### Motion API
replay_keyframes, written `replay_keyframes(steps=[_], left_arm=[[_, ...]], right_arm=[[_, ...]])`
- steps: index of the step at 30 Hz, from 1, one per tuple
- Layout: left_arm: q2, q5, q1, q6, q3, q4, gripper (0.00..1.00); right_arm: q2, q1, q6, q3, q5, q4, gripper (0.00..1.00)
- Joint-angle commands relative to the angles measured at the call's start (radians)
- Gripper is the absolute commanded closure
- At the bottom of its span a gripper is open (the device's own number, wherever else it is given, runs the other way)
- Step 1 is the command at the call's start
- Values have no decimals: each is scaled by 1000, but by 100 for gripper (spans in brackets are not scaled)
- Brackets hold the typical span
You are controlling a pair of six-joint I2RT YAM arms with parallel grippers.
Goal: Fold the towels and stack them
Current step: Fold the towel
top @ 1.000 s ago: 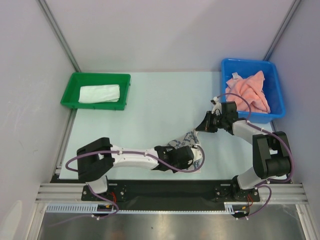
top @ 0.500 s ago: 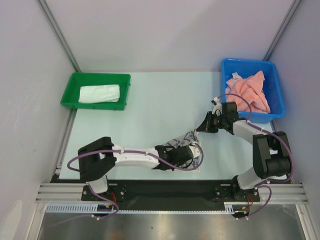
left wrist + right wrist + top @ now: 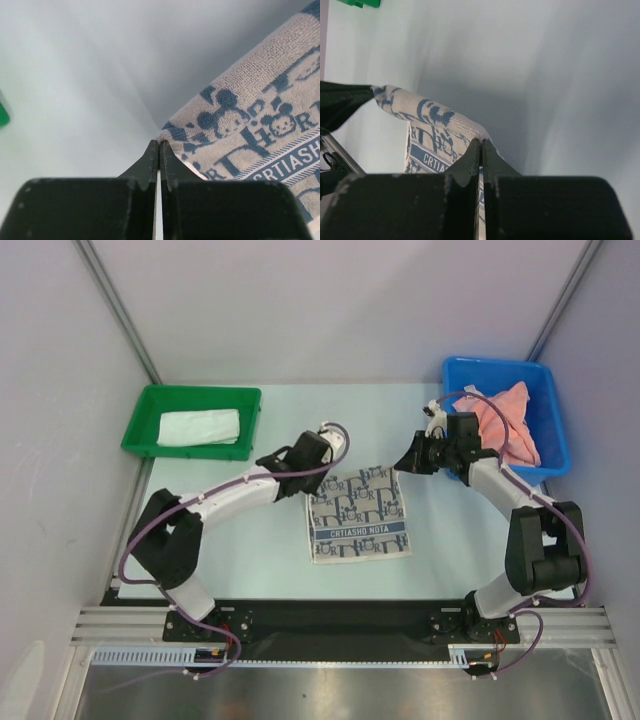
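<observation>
A white towel with a blue-grey pattern (image 3: pixel 358 515) lies spread out near the table's front middle, its far edge lifted. My left gripper (image 3: pixel 306 490) is shut on the towel's far left corner; in the left wrist view the fingertips (image 3: pixel 159 143) pinch that corner of the cloth (image 3: pixel 250 120). My right gripper (image 3: pixel 396 472) is shut on the far right corner, and the right wrist view shows its tips (image 3: pixel 481 142) closed on the towel's edge (image 3: pixel 432 120). A folded white towel (image 3: pixel 200 427) lies in the green tray (image 3: pixel 140 435). Crumpled salmon-pink towels (image 3: pixel 508 423) fill the blue bin (image 3: pixel 555 430).
The green tray stands at the back left and the blue bin at the back right, close behind my right arm. Grey walls with metal posts close in the table on three sides. The black mounting rail (image 3: pixel 340 615) runs along the near edge.
The left gripper closed on the bunched patterned towel near the front. Both grippers then carried its corners away from me, the left far to the back, and the towel now lies spread out.
</observation>
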Motion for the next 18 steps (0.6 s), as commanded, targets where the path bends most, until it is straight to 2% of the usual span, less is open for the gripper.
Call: replay_keyframes(steps=[1,7,11,13,18], left_arm=[[41,136,88,74,110,-12,100],[107,214,179,135,209,-17,100],[146,286,194,178,293,-104,99],[128,363,194,193,327,-134,100],[-13,426,193,213,335,-223,100]], right_arm=[[68,-6,-74,92,24,-23,100],[179,17,-126,192,48,-35,100],[190,38,-184,248,68,-55,100],[161,60,-184,267,123,-106,100],[-81,70,-195,258,198,-134,100]])
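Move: Each hand already holds a far corner of the towel. Its middle lies about 11 cm right of the left hand, 7 cm back and 6 cm below; from the right hand it is 9 cm left, 9 cm back and 9 cm below. The green tray sits some 31 cm left and 19 cm ahead of the left hand, the blue bin 28 cm right and 15 cm ahead of the right hand, both lower. Keeping the towel's far corners pinched, both hands go forward about 5 cm, left rising, right dipping then rising. ##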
